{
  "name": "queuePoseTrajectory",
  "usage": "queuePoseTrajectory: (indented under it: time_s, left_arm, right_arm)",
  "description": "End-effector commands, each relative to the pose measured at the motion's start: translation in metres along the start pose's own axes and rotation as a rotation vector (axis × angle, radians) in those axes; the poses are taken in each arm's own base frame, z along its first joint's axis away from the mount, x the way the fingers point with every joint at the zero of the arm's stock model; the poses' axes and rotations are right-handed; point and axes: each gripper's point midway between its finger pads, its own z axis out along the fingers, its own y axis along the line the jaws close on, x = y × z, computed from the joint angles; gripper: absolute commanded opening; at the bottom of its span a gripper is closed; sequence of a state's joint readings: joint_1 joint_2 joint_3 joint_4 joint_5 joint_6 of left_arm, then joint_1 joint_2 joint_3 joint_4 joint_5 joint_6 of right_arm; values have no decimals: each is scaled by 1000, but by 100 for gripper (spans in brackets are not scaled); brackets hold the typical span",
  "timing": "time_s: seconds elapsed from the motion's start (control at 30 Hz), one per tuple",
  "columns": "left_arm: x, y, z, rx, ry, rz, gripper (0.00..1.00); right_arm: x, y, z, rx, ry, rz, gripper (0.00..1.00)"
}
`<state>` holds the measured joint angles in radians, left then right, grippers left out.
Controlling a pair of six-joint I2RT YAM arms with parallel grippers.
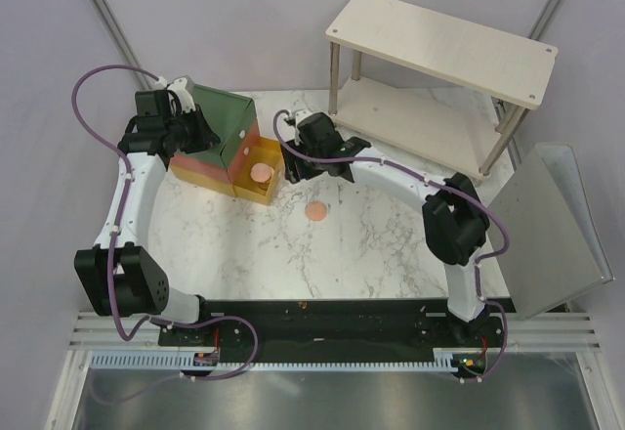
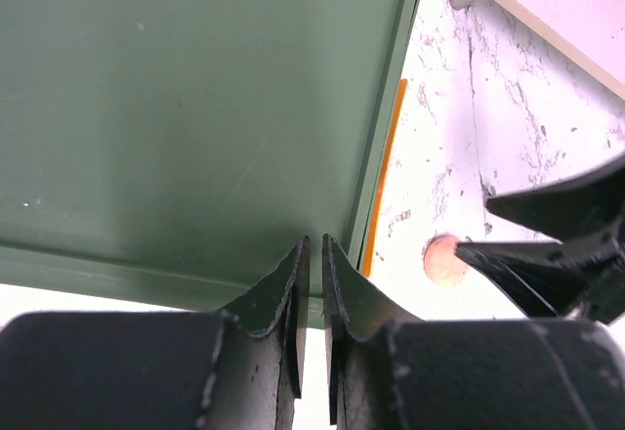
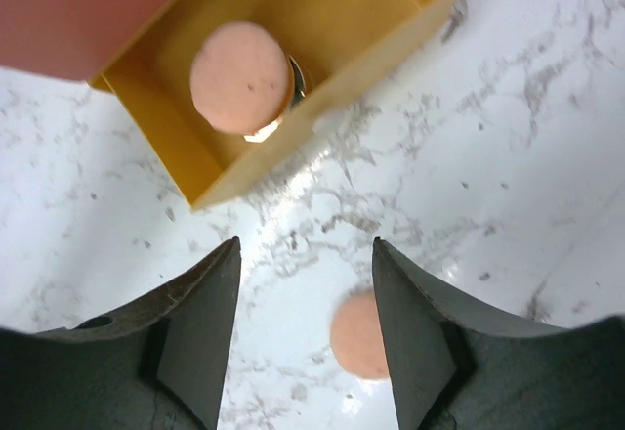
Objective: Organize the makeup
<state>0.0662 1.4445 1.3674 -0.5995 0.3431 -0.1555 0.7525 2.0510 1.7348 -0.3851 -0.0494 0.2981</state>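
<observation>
One pink round disc [image 1: 260, 172] [image 3: 240, 76] lies inside the pulled-out yellow drawer [image 1: 256, 193] [image 3: 361, 83], with something shiny showing under its edge. A second pink disc [image 1: 316, 212] [image 3: 357, 336] [image 2: 442, 258] rests on the marble table. My right gripper [image 1: 293, 160] [image 3: 306, 249] hangs open over the table between the drawer and that second disc, which sits just inside its right finger; nothing is held. My left gripper [image 1: 205, 133] [image 2: 314, 254] is at the rim of the green box top [image 2: 195, 107], jaws almost together with nothing seen between them. No other makeup shows.
The drawer box [image 1: 223, 117] has a green top, an orange-red layer and the yellow drawer pulled out toward the table's middle. A two-tier wooden shelf [image 1: 439, 49] stands at the back right. A grey metal sheet [image 1: 552, 225] leans off the right edge.
</observation>
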Motion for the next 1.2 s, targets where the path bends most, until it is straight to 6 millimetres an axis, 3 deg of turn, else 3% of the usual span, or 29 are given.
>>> queuePoseTrajectory:
  time_s: [0.0, 0.2, 0.43, 0.67, 0.73, 0.8, 0.97, 1.17]
  left_arm:
    - [59, 14, 5, -45, 208, -65, 18]
    - [61, 14, 7, -41, 213, -68, 18]
    - [66, 15, 6, -45, 221, -71, 18]
    - [66, 16, 5, -49, 219, -71, 18]
    - [67, 15, 5, -48, 220, -72, 18]
    - [67, 16, 5, -51, 219, -72, 18]
    - [66, 16, 4, -54, 216, -71, 18]
    - [66, 16, 6, -53, 219, -72, 18]
  right_arm:
    - [32, -20, -25, 62, 64, -70, 61]
    - [111, -42, -21, 112, 256, -27, 59]
    - [145, -48, -4, 114, 346, 1, 57]
    - [148, -48, 10, 105, 352, 6, 56]
    - [148, -48, 14, 99, 352, 7, 46]
    - [147, -45, 16, 82, 353, 14, 25]
    - [133, -40, 13, 73, 313, 25, 3]
    - [97, -33, 3, 59, 230, 7, 0]
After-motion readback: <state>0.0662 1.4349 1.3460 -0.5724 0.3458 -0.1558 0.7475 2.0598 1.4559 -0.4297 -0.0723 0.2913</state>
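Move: The loose puff lies about 7 cm back and 6 cm to the right of the right hand, some 12 cm below it on the table. The open yellow drawer's middle is about 4 cm ahead and 7 cm left of that hand, roughly 10 cm down; the puff already inside is about 3 cm ahead, 6 cm left and 9 cm down. From the left hand, the loose puff is some 7 cm back, 21 cm right and 22 cm below. Towards the loose puff on the marble, the right hand sweeps down about 11 cm and back and right away from the yellow drawer, fingers open and tipping some 20 degrees steeper. Down at the table, it creeps about 2 cm left and slightly forward as its fingers shut and pinch the puff's near-right edge. ##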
